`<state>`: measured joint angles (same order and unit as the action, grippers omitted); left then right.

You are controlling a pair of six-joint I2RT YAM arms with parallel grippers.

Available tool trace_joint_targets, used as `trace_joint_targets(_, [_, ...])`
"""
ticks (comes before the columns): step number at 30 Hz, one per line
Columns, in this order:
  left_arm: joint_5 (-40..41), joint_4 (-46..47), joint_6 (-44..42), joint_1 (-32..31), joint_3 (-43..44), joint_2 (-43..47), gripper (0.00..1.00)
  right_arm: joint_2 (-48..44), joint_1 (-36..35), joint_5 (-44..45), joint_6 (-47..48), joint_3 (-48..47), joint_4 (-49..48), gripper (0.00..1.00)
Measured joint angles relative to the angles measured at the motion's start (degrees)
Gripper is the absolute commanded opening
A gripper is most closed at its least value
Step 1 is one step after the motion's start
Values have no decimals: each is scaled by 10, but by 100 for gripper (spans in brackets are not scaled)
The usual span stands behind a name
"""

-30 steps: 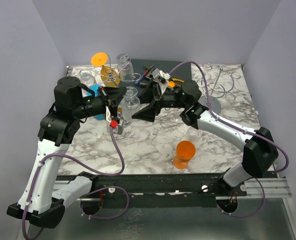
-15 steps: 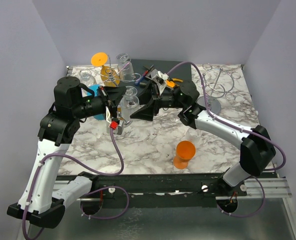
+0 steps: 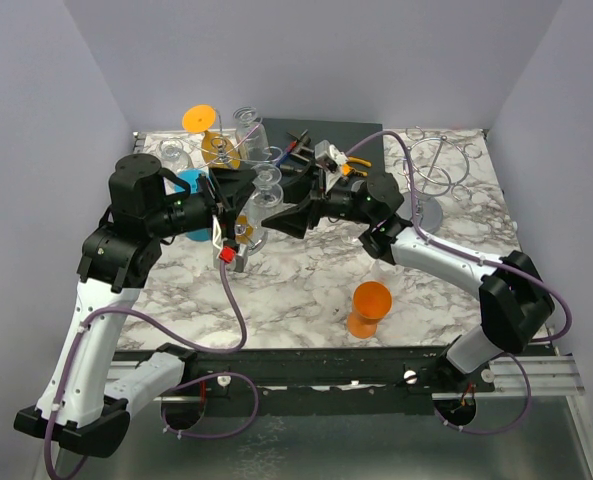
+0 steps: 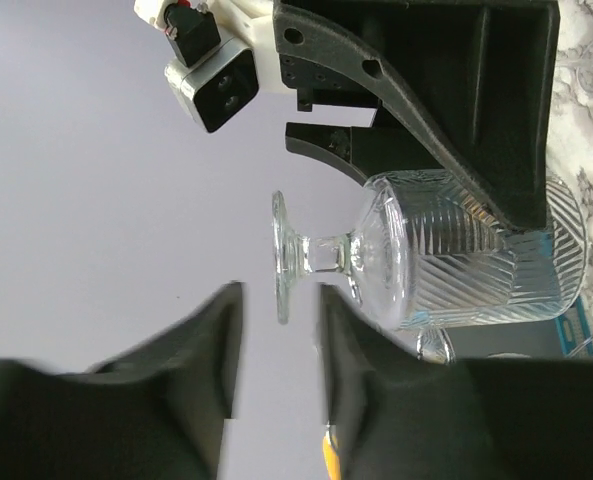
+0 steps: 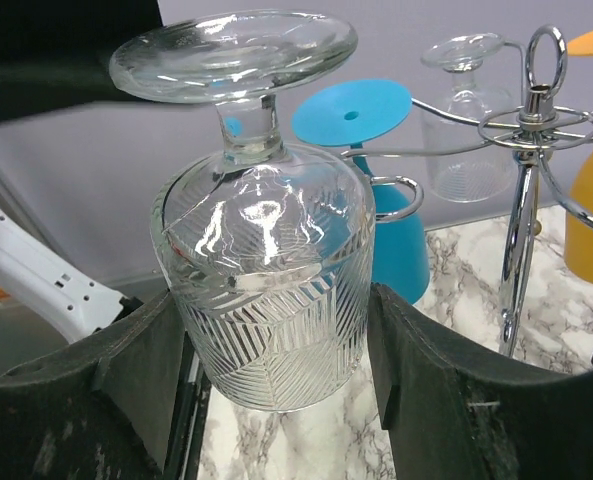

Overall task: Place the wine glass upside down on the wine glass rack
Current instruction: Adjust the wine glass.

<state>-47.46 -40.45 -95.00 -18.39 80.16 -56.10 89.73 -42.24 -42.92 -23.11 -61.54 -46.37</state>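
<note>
A clear ribbed wine glass [image 5: 266, 300] hangs upside down above the table, foot on top. My right gripper [image 5: 271, 370] is shut on its bowl, one finger on each side. In the left wrist view the wine glass [image 4: 456, 260] lies sideways, and its foot edge sits in the gap of my open left gripper [image 4: 273, 350] without touching either finger. From above, the wine glass [image 3: 264, 198] is between the left gripper [image 3: 236, 200] and right gripper [image 3: 281, 210]. The chrome wine glass rack [image 5: 528, 130] stands just behind, carrying blue, clear and orange glasses.
The loaded rack [image 3: 221, 150] is at the back left. A second, bare chrome rack [image 3: 436, 168] stands at the back right. An orange glass [image 3: 368, 308] stands upright on the marble table near the front. Tools lie on a dark mat [image 3: 361, 150] at the back.
My left gripper's jaws have parted from the glass's foot. The right gripper, holding the bowl, has carried the glass slightly toward the back.
</note>
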Motion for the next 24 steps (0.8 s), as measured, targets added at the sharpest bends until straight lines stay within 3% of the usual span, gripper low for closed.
trace_joint_targets(5, [0,7,0,0,-8,5,76,1,0,18,7,0,-3,18])
trace_joint_targets(8, [7,10,24,0,-9,7,78,1,0,37,27,9,1,17])
trace_joint_targets(24, [125,9,366,0,19,17,86,50,9,102,90,7,31,14])
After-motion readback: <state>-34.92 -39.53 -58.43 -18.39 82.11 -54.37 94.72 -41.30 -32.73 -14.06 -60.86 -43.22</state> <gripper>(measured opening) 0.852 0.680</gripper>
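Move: The right hand holds the wine glass upside down by its bowl. The rack's near empty hook lies about 6 cm to its left, 5 cm farther out and 1 cm higher. The blue glass hangs roughly 14 cm left and 3 cm out, the hanging clear glass some 14 cm out and 3 cm left. From the left hand, just beyond its fingertips, the held wine glass is 6 cm right, 2 cm ahead and its middle 6 cm lower. Keeping its pinch on the bowl, the right hand carries the upturned wine glass forward and, after a moment, also down, each about 5 cm, bringing the stem towards the rack's near hook while turning clockwise slightly. The left hand, not holding the glass, opens wide and backs off about 3 cm to the left, rolling and swinging its fingers forward. ##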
